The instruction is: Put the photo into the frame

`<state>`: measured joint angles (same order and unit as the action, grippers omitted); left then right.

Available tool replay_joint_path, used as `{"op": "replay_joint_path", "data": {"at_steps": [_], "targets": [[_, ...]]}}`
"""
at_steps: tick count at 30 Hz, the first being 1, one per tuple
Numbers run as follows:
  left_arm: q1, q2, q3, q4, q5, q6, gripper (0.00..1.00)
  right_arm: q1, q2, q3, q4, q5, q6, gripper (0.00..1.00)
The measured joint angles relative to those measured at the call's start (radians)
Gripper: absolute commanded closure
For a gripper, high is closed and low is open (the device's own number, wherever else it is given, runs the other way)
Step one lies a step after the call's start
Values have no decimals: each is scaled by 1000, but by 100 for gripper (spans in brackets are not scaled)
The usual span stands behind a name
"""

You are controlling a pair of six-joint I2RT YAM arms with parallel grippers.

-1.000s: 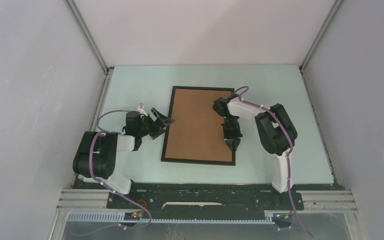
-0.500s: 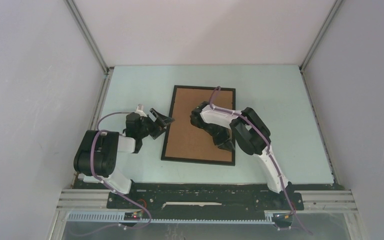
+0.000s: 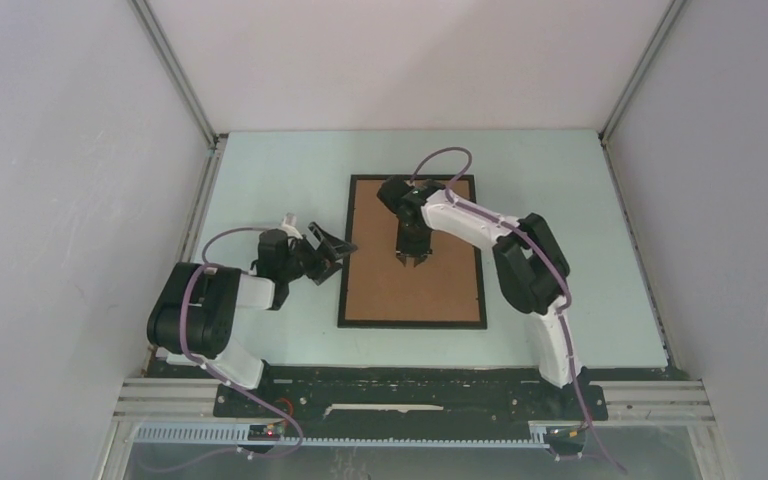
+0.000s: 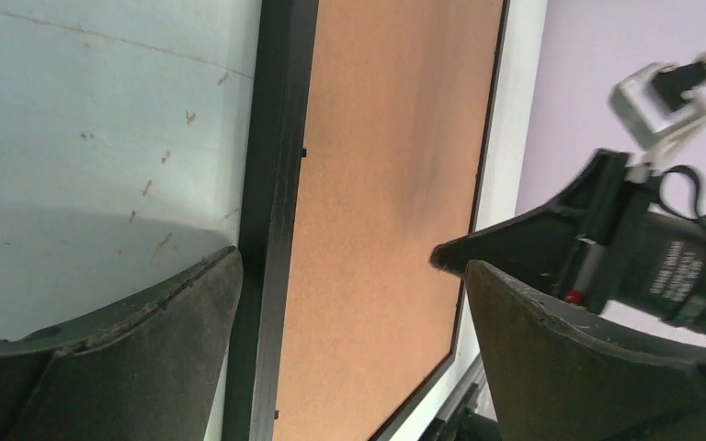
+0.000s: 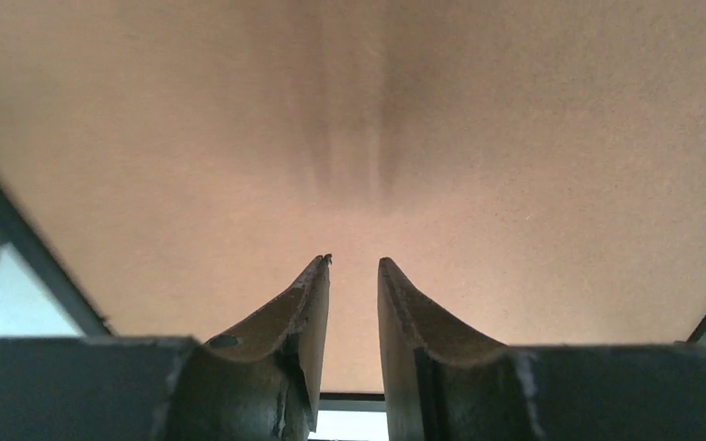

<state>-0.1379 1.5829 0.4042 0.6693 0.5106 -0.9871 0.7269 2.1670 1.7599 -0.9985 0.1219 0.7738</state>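
The frame (image 3: 412, 325) lies flat in the middle of the table, its thin black edge around a plain brown board (image 3: 410, 295) that fills it. The photo is hidden. My left gripper (image 3: 338, 252) is open beside the frame's left edge; the left wrist view shows that edge (image 4: 271, 184) and the board (image 4: 386, 184) between the wide-spread fingers (image 4: 184, 322). My right gripper (image 3: 407, 262) points down at the board's upper middle. In the right wrist view its jaws (image 5: 354, 262) stand a narrow gap apart with nothing between them, just over the board (image 5: 349, 110).
Pale walls with metal corner rails enclose the light table (image 3: 260, 180) on three sides. Both arm bases sit on a black plate (image 3: 400, 395) at the near edge. The right arm (image 4: 662, 266) shows at the right of the left wrist view.
The frame has turned from a slant to square with the table. My right gripper swept from the frame's lower right edge to the board's upper middle. The left gripper edged right.
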Motion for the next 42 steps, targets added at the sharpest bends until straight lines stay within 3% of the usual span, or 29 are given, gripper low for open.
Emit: {"op": "replay_joint_path", "data": {"at_steps": [3, 6, 9, 11, 15, 19, 27, 31, 39, 42], "targets": [[-4, -2, 0, -16, 21, 1, 0, -22, -111, -83, 73, -19, -32, 61], [-2, -18, 0, -50, 31, 3, 0, -87, -331, -259, 134, -68, -83, 42], [-1, -42, 0, -92, 40, 8, 0, -237, -574, -459, 204, -126, -149, 32], [-1, -63, -3, -128, 45, 19, 0, -347, -650, -556, 245, -153, -198, 29], [-2, -93, -5, -195, 52, 47, 0, -497, -614, -695, 311, -185, -273, 27], [-7, -109, -5, -229, 58, 68, 0, -526, -505, -746, 354, -227, -316, 27], [-110, -171, -19, -293, -3, 80, 0, -513, -380, -670, 476, -387, -350, 27], [-193, -243, -50, -308, -82, 78, 0, -498, -307, -577, 502, -377, -374, 28], [-550, -393, -96, -438, -205, -5, 0, -431, -74, -231, 539, -351, -419, 28], [-617, -437, -93, -510, -210, -5, 0, -420, -67, -167, 484, -380, -408, 27]]}}
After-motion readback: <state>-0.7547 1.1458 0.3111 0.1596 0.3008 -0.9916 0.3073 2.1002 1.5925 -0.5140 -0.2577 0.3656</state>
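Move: The frame lies flat with the brown backing board in it. From the right hand, above the middle of the board, the middle of the frame's right edge is about 17 cm to the right, 2 cm ahead and 3 cm below; the near edge is 17 cm back, level sideways. From the left hand, the middle of the frame's left edge lies 2 cm to the right, 3 cm ahead, 3 cm below; the near left corner is 16 cm straight back. Up and over to the right, the right hand arcs some 20 cm across the frame's right edge, its fingers opening, comes down outside and then pushes that edge forward and left, lifting slightly at the end. The left hand, open, eases back along the left edge, then sweeps back and right with a finger against it, turning about 25 degrees clockwise. ##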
